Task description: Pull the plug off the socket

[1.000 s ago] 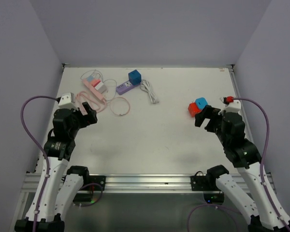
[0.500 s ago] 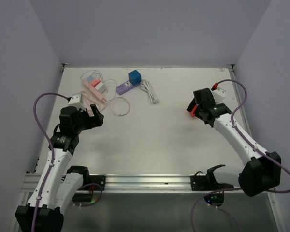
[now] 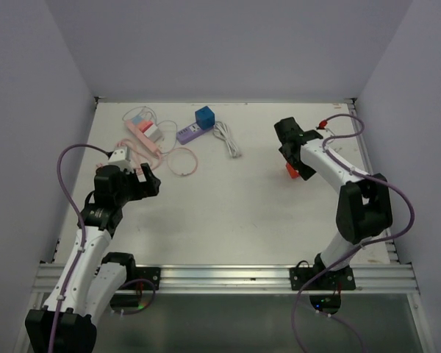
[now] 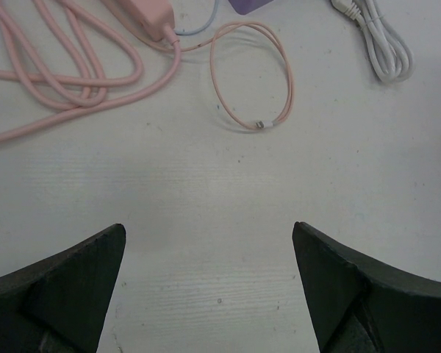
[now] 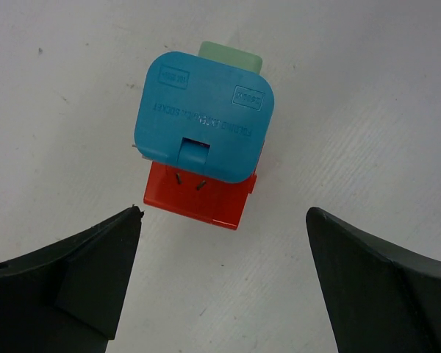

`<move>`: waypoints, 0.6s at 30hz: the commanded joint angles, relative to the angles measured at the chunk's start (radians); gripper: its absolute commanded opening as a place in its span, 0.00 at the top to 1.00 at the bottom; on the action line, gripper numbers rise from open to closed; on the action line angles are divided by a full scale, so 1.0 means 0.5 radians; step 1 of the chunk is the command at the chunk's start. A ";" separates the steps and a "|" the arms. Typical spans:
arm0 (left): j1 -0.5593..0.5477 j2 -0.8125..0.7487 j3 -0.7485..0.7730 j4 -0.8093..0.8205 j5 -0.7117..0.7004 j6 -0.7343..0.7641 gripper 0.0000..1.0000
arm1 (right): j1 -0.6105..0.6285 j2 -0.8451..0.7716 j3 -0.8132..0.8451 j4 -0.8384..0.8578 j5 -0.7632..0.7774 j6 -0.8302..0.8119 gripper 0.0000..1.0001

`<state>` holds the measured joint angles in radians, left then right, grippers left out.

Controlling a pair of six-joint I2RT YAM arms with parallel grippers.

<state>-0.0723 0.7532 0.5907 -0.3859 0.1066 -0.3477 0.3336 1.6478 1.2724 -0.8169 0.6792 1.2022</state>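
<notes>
A blue plug (image 5: 204, 114) is joined to a red socket block (image 5: 198, 198), and two metal pins show at the joint. A green piece (image 5: 230, 57) sticks out at the plug's far end. In the top view only the red block (image 3: 291, 172) shows at the right of the table, beside my right gripper (image 3: 292, 151). That gripper (image 5: 222, 211) hovers over the pair, open, with its fingers spread wider than the block and touching nothing. My left gripper (image 3: 148, 180) (image 4: 207, 226) is open over bare table at the left, with nothing between its fingers.
A pink power strip (image 3: 143, 136) with its coiled pink cord (image 4: 59, 73) lies at the back left. Near it are a thin pink cable loop (image 4: 253, 73), a purple strip (image 3: 189, 134) carrying a blue cube (image 3: 204, 116), and a white cable (image 3: 228, 140). Walls enclose the table.
My right arm has stretched out toward the back and left, so its gripper now hangs over the blue and red pair. The left gripper crept slightly forward. Both stayed open.
</notes>
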 commanded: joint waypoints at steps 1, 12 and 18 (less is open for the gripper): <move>0.000 -0.034 -0.016 0.094 0.038 0.039 0.00 | 0.002 0.143 0.170 -0.188 0.163 0.347 0.01; -0.036 -0.019 -0.040 0.103 0.023 0.036 0.00 | 0.005 0.490 0.373 -0.296 0.185 0.578 0.01; -0.055 -0.018 -0.046 0.115 -0.002 0.042 0.00 | -0.014 0.542 0.382 -0.253 0.221 0.547 0.06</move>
<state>-0.0906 0.7486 0.5739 -0.3809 0.1074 -0.3477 0.3328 1.9129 1.4250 -0.9257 0.7128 1.4326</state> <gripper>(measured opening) 0.994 0.950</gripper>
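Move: The red slotted block, the near part of the red-and-blue plug-and-socket pair, lies about 3 cm ahead of the right hand, level with it sideways and some 7 cm below. The blue block sits against it on the far right side, roughly 5 cm ahead of the hand, 4 cm to its right and 4 cm lower. From the idle left hand the red block is about 12 cm ahead, 49 cm to the right and 11 cm below. No clear touch yet: the right hand sinks about 5 cm onto the red-and-blue pair, easing some 2 cm forward in the first part of the descent. The wrist turns about 10 degrees clockwise, squaring the jaws to the blocks until the wide fingers straddle the red one just short of the blue; they barely begin to close at the end. ##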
